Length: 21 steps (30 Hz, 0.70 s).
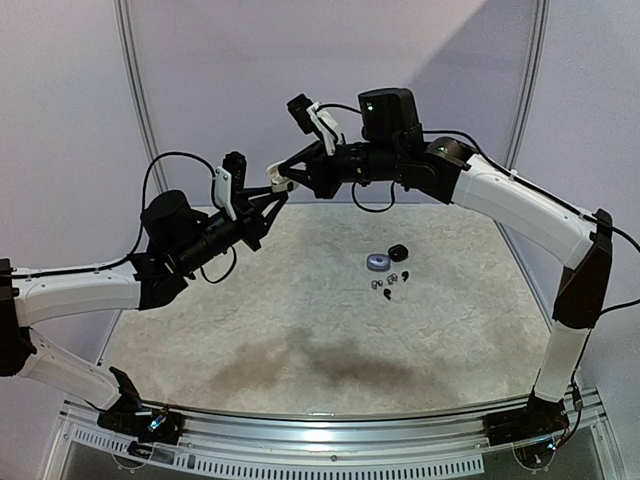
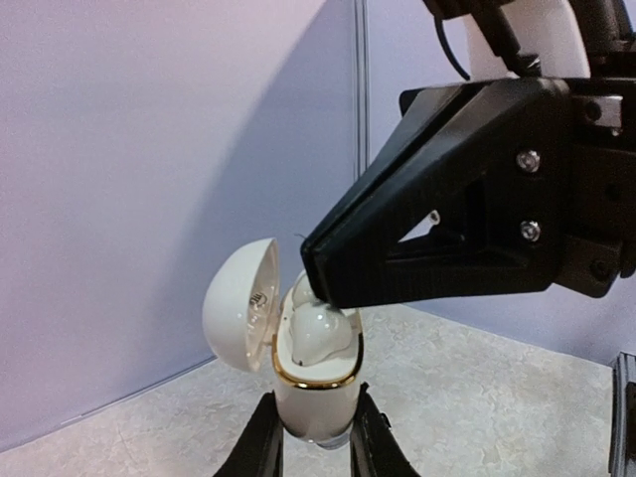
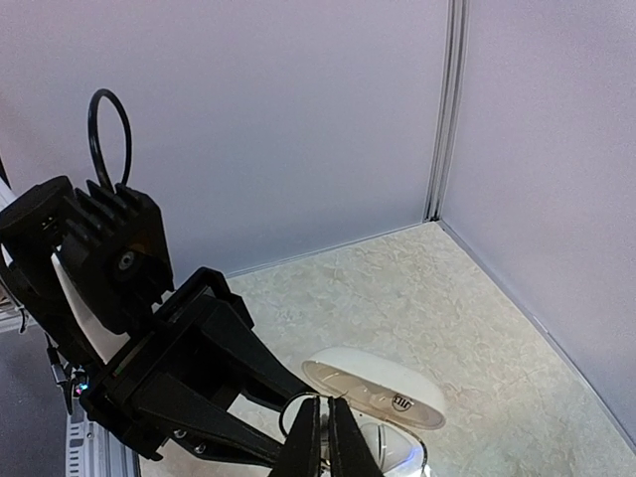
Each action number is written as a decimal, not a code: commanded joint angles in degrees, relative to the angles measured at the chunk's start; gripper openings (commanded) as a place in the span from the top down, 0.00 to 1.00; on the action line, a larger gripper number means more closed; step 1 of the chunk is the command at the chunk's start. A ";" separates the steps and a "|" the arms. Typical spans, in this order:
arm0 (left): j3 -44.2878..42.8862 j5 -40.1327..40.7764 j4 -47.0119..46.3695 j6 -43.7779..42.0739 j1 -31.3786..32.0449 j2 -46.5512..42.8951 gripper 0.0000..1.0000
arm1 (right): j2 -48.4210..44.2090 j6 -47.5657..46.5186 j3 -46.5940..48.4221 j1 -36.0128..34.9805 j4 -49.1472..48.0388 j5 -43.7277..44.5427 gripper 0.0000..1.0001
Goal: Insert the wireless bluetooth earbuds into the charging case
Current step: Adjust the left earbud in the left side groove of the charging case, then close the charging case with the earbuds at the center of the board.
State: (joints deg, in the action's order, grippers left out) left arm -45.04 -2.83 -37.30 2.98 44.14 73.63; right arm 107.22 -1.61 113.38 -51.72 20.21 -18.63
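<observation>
My left gripper [image 2: 314, 417] is shut on a white charging case [image 2: 316, 388] with a gold rim, held upright above the table, its lid [image 2: 241, 303] swung open to the left. A white earbud [image 2: 323, 333] sits in the near socket. Another white earbud [image 2: 299, 290] shows behind it, partly hidden. My right gripper [image 2: 320, 286] is shut, its tips resting on that far earbud. In the right wrist view its fingertips [image 3: 325, 417] point nearly level at the open case beside the lid [image 3: 376, 386]. From above, both grippers meet at the case [image 1: 283, 181], high over the table's back left.
On the table's right middle lie a bluish round case [image 1: 376, 263], a black case [image 1: 398, 251] and several tiny loose earbuds [image 1: 388, 285]. Pale walls close in the back and both sides. A metal rail [image 1: 320, 425] runs along the near edge.
</observation>
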 commanded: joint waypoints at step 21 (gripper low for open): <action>6.13 -10.26 -2.28 -47.34 0.51 1.38 1.00 | -1.27 4.62 2.86 1.31 6.48 1.40 0.94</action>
State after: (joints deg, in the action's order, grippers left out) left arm -39.44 -9.82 -37.34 -27.94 44.14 74.35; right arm 102.59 -1.15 115.98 -50.83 23.29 -22.52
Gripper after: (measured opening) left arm 0.195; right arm 0.060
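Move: My left hand holds the open charging case, its middle about 2 cm above that hand point, 1 cm ahead and 1 cm to the right. The left earbud sits some 3 cm above my left hand, 2 cm ahead and 2 cm right. From my right hand, that earbud is about 1 cm to the left and 1 cm below, level fore and aft; the lid stands about 3 cm ahead of my right hand and 2 cm left, at its height. I ease my closed right fingertips off the left earbud, then lift my right hand about 5 cm, drawing back and to the right, clear of the case. My left hand keeps its grip on the case, sinks about 5 cm with a slight draw back, and rolls some 30 degrees about its fingers, tipping the case's open top back and to the right. ##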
